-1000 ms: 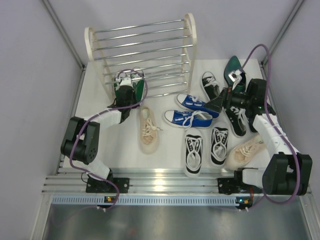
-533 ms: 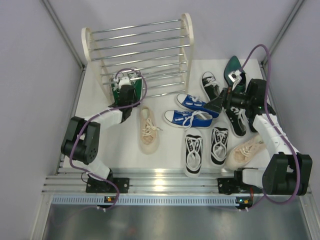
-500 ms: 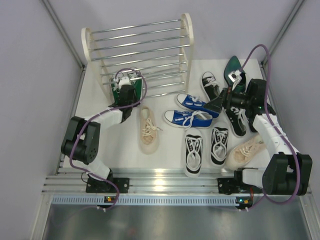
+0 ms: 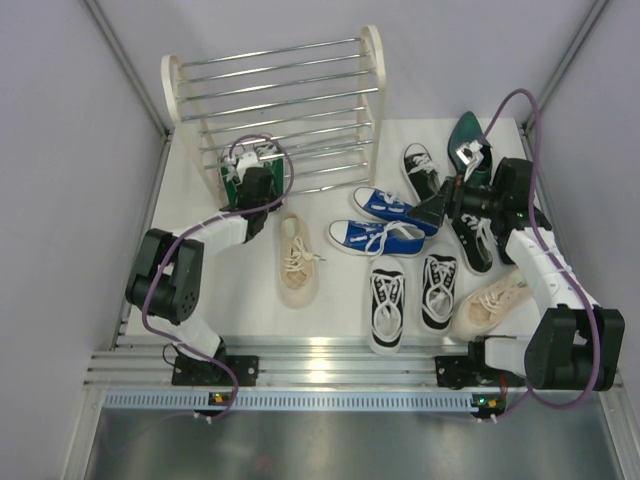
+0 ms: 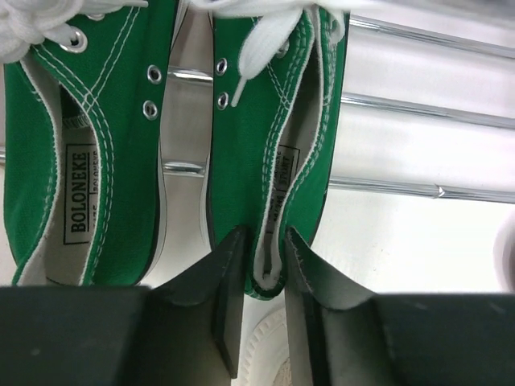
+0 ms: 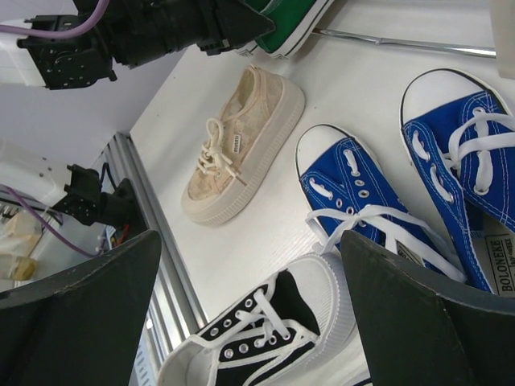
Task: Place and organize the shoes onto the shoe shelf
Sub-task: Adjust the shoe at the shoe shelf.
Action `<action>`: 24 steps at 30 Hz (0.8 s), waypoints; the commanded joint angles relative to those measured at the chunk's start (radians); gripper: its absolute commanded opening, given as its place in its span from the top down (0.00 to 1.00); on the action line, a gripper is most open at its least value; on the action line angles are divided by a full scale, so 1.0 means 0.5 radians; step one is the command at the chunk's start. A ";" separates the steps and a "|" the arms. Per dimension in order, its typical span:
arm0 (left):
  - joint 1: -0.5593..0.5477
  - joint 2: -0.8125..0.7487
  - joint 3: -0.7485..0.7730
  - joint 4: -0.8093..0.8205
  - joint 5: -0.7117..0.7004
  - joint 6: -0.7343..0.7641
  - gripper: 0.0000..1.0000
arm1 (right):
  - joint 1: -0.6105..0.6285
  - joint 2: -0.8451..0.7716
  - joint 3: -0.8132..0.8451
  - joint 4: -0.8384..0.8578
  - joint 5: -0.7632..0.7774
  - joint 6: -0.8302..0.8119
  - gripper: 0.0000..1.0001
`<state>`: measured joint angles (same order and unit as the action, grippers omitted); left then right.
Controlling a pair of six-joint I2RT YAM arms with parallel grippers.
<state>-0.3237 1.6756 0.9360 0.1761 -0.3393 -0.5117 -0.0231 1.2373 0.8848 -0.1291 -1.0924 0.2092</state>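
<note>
The shoe shelf [image 4: 373,60] stands at the back left, its chrome rods [image 5: 418,100] under a green sneaker pair [image 4: 243,166]. My left gripper [image 4: 254,186] [image 5: 264,241] is opening around the heel of the right green sneaker [image 5: 273,121], a finger on each side. The other green sneaker [image 5: 88,137] lies beside it on the rods. My right gripper [image 4: 440,207] [image 6: 249,241] hangs wide open over the blue sneakers [image 4: 385,205] [image 6: 354,185], holding nothing.
On the table lie a beige sneaker [image 4: 296,260] [image 6: 241,145], its mate [image 4: 492,300], black-and-white sneakers [image 4: 387,305] [image 4: 438,290] [image 4: 422,168] [image 4: 474,240] and a dark green dress shoe [image 4: 465,140]. Grey walls close both sides.
My left arm has pushed the green sneaker further onto the lowest rods, and the shelf has slid slightly left. The right arm has stayed still.
</note>
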 commanded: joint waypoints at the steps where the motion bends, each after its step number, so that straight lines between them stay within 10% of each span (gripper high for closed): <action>1: 0.012 -0.019 0.116 0.136 -0.104 -0.026 0.65 | -0.040 -0.072 0.093 0.013 -0.015 -0.069 0.07; 24: 0.015 -0.703 -0.019 -0.342 0.418 0.296 0.31 | -0.043 -0.097 0.181 -0.241 -0.030 -0.338 0.07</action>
<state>-0.3214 1.4090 0.9375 0.0650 -0.1905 -0.4004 -0.0250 1.2163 0.9131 -0.2127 -1.0931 0.1307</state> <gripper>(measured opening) 0.684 0.932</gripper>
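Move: At the shoe shelf, the left hand has the heel rim of the right-hand green shoe pinched, the shoe's middle about 10 cm ahead, 1 cm left and roughly level. The left-hand green shoe lies about 10 cm ahead and 10 cm left, also level. The beige shoe on the table is some 15 cm back, 6 cm right and 6 cm below. From the right hand, the right-hand green shoe is about 23 cm ahead, 37 cm left and 14 cm below. Letting go of the right-hand green shoe's heel, the left fingers spread to about two thirds open while the hand at first barely moves, then it climbs about 9 cm off the heel. Late in the climb it also draws back some 3 cm, away from the shoe shelf, as the fingers tip up slightly and the wrist turns about 10 degrees clockwise. ##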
